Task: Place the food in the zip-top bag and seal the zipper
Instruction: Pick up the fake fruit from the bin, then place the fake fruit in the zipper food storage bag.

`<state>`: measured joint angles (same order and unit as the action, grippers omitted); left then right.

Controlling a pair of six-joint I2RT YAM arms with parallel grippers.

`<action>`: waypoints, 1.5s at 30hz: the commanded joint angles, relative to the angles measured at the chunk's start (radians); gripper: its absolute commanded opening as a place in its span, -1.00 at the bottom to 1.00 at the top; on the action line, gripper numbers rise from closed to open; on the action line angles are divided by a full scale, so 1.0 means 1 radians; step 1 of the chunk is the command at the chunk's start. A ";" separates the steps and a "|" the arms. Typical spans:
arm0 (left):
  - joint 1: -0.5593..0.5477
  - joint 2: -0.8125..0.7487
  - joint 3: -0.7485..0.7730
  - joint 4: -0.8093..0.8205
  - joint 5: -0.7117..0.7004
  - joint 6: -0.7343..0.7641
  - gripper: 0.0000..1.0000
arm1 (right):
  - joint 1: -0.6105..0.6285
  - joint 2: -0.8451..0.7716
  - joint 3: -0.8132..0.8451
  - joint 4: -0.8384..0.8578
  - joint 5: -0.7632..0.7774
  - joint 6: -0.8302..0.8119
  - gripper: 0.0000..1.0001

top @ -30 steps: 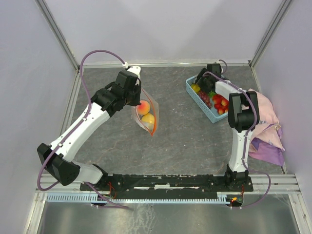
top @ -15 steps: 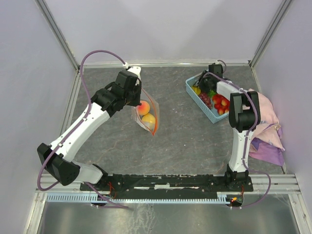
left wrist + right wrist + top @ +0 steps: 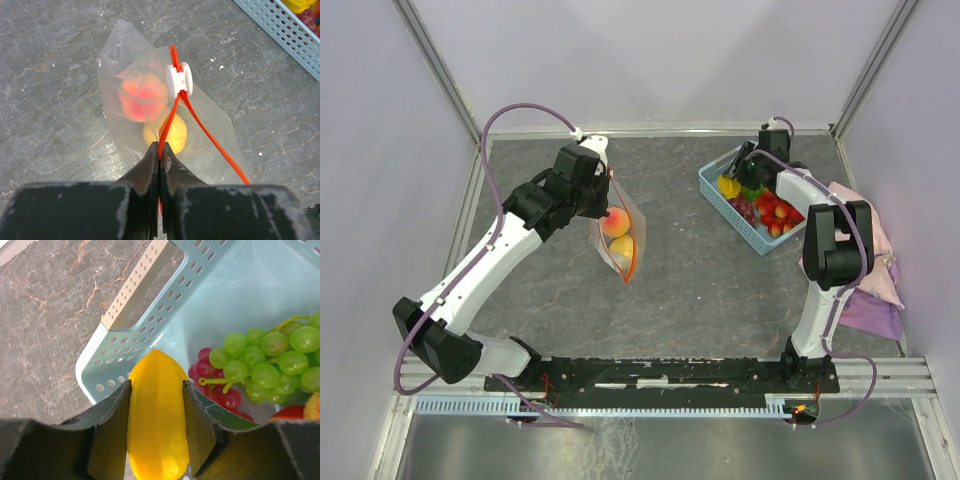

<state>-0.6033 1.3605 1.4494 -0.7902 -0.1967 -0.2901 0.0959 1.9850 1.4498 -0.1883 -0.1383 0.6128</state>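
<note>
The zip-top bag hangs in the air with an orange-pink peach and a yellow fruit inside. My left gripper is shut on the orange-red zipper at the bag's mouth. The white slider sits a little beyond the fingertips, and the strip splits open on the near side of it. My right gripper is shut on a long yellow toy fruit over the corner of the light blue basket. Seen from above, that right gripper is at the basket's far-left end.
Green grapes, dark red grapes and strawberries lie in the basket. A pink cloth lies bunched at the right edge of the table. Grey walls close in the table on the left, back and right.
My right gripper has closed on the yellow fruit in the basket and raised it, and the right arm's elbow swung right. The left gripper still holds the bag, barely shifted.
</note>
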 commanded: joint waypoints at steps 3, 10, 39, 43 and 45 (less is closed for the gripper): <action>0.003 -0.034 -0.003 0.041 0.035 0.016 -0.95 | -0.006 -0.103 -0.052 0.028 0.019 -0.080 -0.51; 0.005 -0.019 0.007 0.040 0.069 0.009 -0.95 | -0.006 -0.161 -0.117 0.028 0.056 -0.164 -0.53; -0.015 0.241 0.147 0.110 0.184 -0.155 -0.95 | 0.064 -0.679 -0.244 -0.055 -0.165 -0.122 -0.60; -0.017 0.264 0.164 0.109 0.183 -0.156 -0.95 | 0.155 -0.736 -0.238 -0.064 -0.174 -0.111 -0.59; -0.017 0.276 0.178 0.101 0.186 -0.155 -0.95 | 0.210 -0.751 -0.229 -0.064 -0.173 -0.108 -0.59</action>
<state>-0.6151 1.6295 1.5627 -0.7219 -0.0242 -0.4007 0.2291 1.2842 1.2091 -0.2710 -0.2745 0.4808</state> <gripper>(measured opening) 0.043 0.496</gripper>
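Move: The yellow fruit is already held in the right hand, and the bag's open mouth lies about 22 cm to its left, 14 cm back and slightly higher. The green grapes are some 6 cm right of this hand and 5 cm below, barely ahead; the red grapes are 3 cm right, 2 cm back, equally low. From the left hand the mouth is about 6 cm ahead, 7 cm right and 14 cm below. The yellow fruit, still gripped between the right fingers, is drawn back about 4 cm and slightly right at nearly constant height, then carried steeply up and farther back, some 19 cm higher in all, swinging left towards the bag late on as the fingers tip up about 20 degrees. The left hand, still pinching the bag's zipper edge, brings the bag some 7 cm right and about 4 cm down, a little forward at the end. ##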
